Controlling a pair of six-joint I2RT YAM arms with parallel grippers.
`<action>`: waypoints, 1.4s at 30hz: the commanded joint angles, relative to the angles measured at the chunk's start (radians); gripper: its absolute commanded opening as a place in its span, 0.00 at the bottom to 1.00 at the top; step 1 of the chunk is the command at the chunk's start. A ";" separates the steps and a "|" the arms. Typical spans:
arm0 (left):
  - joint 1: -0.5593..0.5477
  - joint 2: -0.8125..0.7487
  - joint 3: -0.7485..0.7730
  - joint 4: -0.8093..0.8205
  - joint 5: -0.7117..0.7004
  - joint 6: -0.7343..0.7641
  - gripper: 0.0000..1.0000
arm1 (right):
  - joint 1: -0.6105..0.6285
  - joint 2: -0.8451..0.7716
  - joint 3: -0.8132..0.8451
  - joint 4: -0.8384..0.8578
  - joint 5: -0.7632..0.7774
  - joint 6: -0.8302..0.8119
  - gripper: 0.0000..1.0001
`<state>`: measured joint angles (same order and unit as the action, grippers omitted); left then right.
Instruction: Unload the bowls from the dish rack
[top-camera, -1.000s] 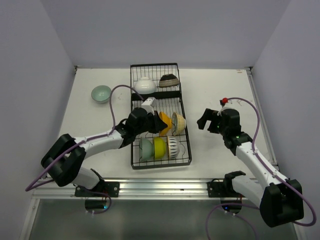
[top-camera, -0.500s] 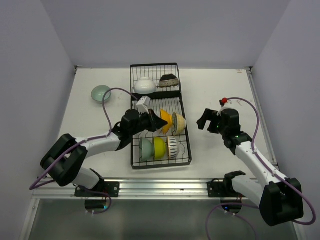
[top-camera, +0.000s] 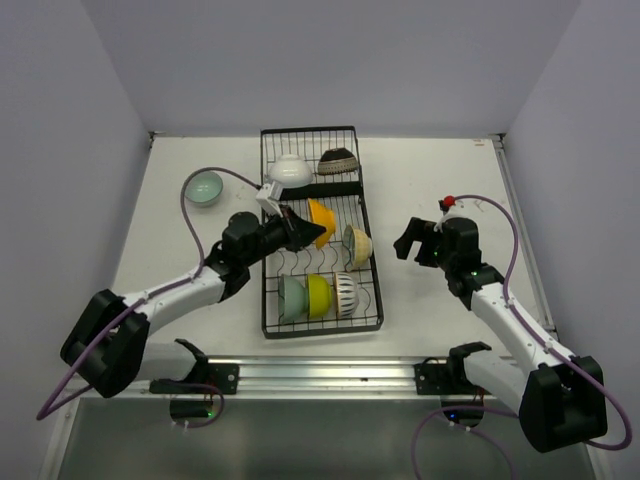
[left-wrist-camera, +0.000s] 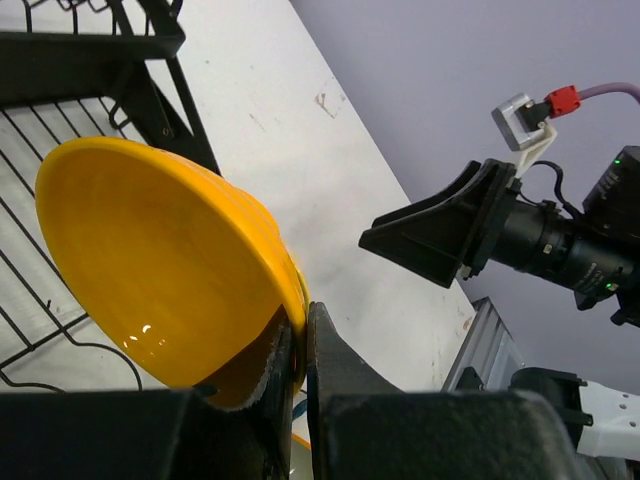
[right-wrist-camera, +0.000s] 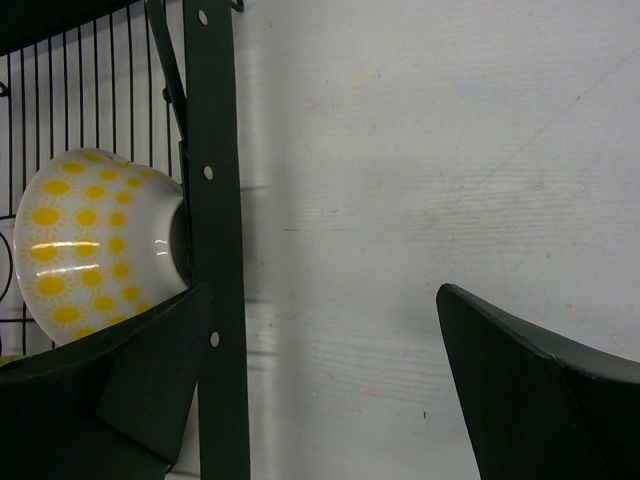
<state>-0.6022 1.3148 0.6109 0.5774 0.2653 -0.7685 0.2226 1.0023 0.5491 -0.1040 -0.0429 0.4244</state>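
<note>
The black wire dish rack (top-camera: 322, 331) lies along the table's middle. My left gripper (top-camera: 297, 228) is shut on the rim of the orange bowl (top-camera: 320, 220), holding it tilted above the rack's middle; up close one finger is inside the orange bowl (left-wrist-camera: 160, 260) and one outside, with the gripper (left-wrist-camera: 300, 330) pinching its edge. A white bowl (top-camera: 290, 170) and a dark patterned bowl (top-camera: 338, 161) sit in the far section. A cream dotted bowl (top-camera: 357, 243), a pale green bowl (top-camera: 292, 296), a yellow-green bowl (top-camera: 318, 295) and a striped bowl (top-camera: 345, 293) stand in the near section. My right gripper (top-camera: 412, 240) hangs open right of the rack.
Another pale green bowl (top-camera: 203, 186) rests on the table left of the rack. In the right wrist view the open gripper (right-wrist-camera: 322, 295) is over bare table beside the rack's side bar (right-wrist-camera: 212, 200) and the cream bowl (right-wrist-camera: 90, 240). Walls enclose the table on three sides.
My left gripper has lifted the orange bowl out from beside the cream bowl and carried it up and toward the far left. The right arm has not moved.
</note>
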 joint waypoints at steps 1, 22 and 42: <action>0.010 -0.113 0.075 -0.045 0.029 0.086 0.00 | 0.003 -0.004 0.025 0.020 0.014 -0.016 0.99; 0.364 -0.077 0.572 -1.054 -0.561 0.552 0.00 | 0.003 0.001 0.022 0.026 -0.002 -0.015 0.99; 0.463 0.451 0.986 -1.151 -0.641 0.649 0.00 | 0.004 0.039 0.044 0.013 -0.008 -0.019 0.98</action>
<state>-0.1642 1.7309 1.5482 -0.5663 -0.3496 -0.1600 0.2226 1.0290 0.5495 -0.1043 -0.0441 0.4232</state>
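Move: The orange bowl is already clear of its slot, its rim between the left hand's fingers. The pale green bowl on the open table, where it is being carried, lies about 32 cm to the left, 23 ahead and 17 below. The white bowl on the rack's upper shelf is some 6 cm left and 14 ahead, the yellow-dotted bowl about 10 right, level and 12 lower. From the right hand, the pale green bowl is roughly 60 cm left, 23 ahead. The orange bowl, still pinched by its rim in the left hand, is carried up about 14 cm and left over the rack's side, then forward and back down to its starting height, ending close to the pale green bowl: about 27 cm left, 17 forward. Meanwhile the wrist turns counter-clockwise and rolls its left side up strongly, tipping the fingers forward and down. ##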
